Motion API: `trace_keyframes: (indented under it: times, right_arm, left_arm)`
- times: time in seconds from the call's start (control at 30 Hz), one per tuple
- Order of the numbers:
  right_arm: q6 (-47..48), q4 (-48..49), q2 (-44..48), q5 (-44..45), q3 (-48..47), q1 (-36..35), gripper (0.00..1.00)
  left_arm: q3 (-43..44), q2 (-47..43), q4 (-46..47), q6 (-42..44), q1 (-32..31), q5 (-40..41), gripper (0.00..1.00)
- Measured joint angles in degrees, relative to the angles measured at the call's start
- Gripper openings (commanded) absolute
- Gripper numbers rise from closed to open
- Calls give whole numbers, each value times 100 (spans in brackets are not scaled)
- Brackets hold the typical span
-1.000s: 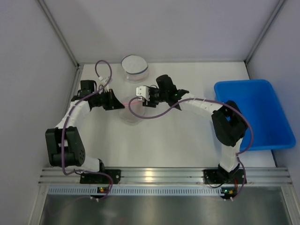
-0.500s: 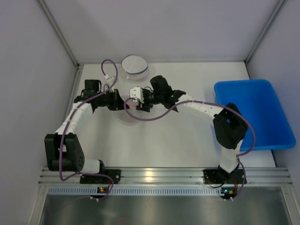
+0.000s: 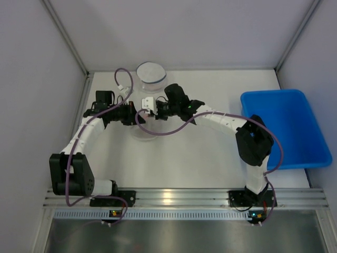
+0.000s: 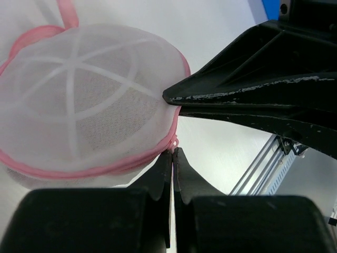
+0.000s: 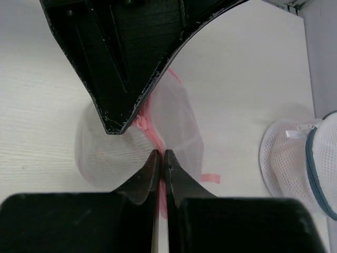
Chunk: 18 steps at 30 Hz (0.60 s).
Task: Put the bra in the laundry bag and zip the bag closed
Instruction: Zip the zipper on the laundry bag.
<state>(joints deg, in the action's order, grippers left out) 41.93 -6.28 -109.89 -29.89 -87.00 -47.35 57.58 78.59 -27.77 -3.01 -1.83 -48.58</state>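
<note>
The laundry bag [image 3: 144, 129] is a white mesh dome with a pink zipper, lying on the table between both arms. In the left wrist view the laundry bag [image 4: 84, 105] fills the upper left. My left gripper [image 4: 172, 153] is shut, with a pink bit of the zipper at the bag's rim pinched between its tips. My right gripper [image 5: 160, 154] is shut on the pink zipper band [image 5: 150, 126] of the laundry bag [image 5: 181, 124], just below the left gripper's fingers [image 5: 126, 63]. The two grippers meet tip to tip over the bag. The bra is hidden.
A second mesh bag [image 3: 151, 75] with blue trim stands at the back of the table, also seen as the blue-trimmed bag [image 5: 300, 163] in the right wrist view. A blue bin [image 3: 284, 129] sits at the right. A pink loop [image 5: 209, 178] sticks out of the bag's side.
The right gripper has moved left onto the bag and its jaws have closed on the zipper band. The left arm shifted right toward the bag earlier and is still moving.
</note>
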Motion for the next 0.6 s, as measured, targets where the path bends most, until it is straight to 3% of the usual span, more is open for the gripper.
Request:
trace_keyframes:
  times: [0.37, 0.47, 0.5, 0.6]
  right_arm:
    - [551, -15, 201, -24, 570, 494, 2]
    - [616, -76, 203, -2, 557, 656, 35]
    - [625, -127, 203, 33, 544, 693, 54]
    - [614, -334, 203, 122, 457, 778, 60]
  left_arm:
    - [-236, -9, 0, 179, 509, 321, 0]
    - [-264, -11, 0, 271, 516, 229, 0]
    - [-264, -9, -11, 282, 518, 195, 0]
    - [-264, -11, -17, 293, 529, 66, 0]
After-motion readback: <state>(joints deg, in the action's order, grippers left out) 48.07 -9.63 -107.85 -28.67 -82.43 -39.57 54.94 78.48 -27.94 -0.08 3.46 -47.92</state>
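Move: Both hands pinch the pink zipper edge of the laundry bag, fingertips almost together. The bag's middle lies about 5 cm below the right hand, some 1 cm back and 1 cm left. From the left hand it lies level fore and aft, about 2 cm right and 5 cm below. The blue-trimmed bag stands roughly 20 cm ahead of the right hand, 2 cm to its right and 8 cm below. Right hand draws about 8 cm right-forward and opens off the zipper; left, still pinching, shifts 3 cm left. ##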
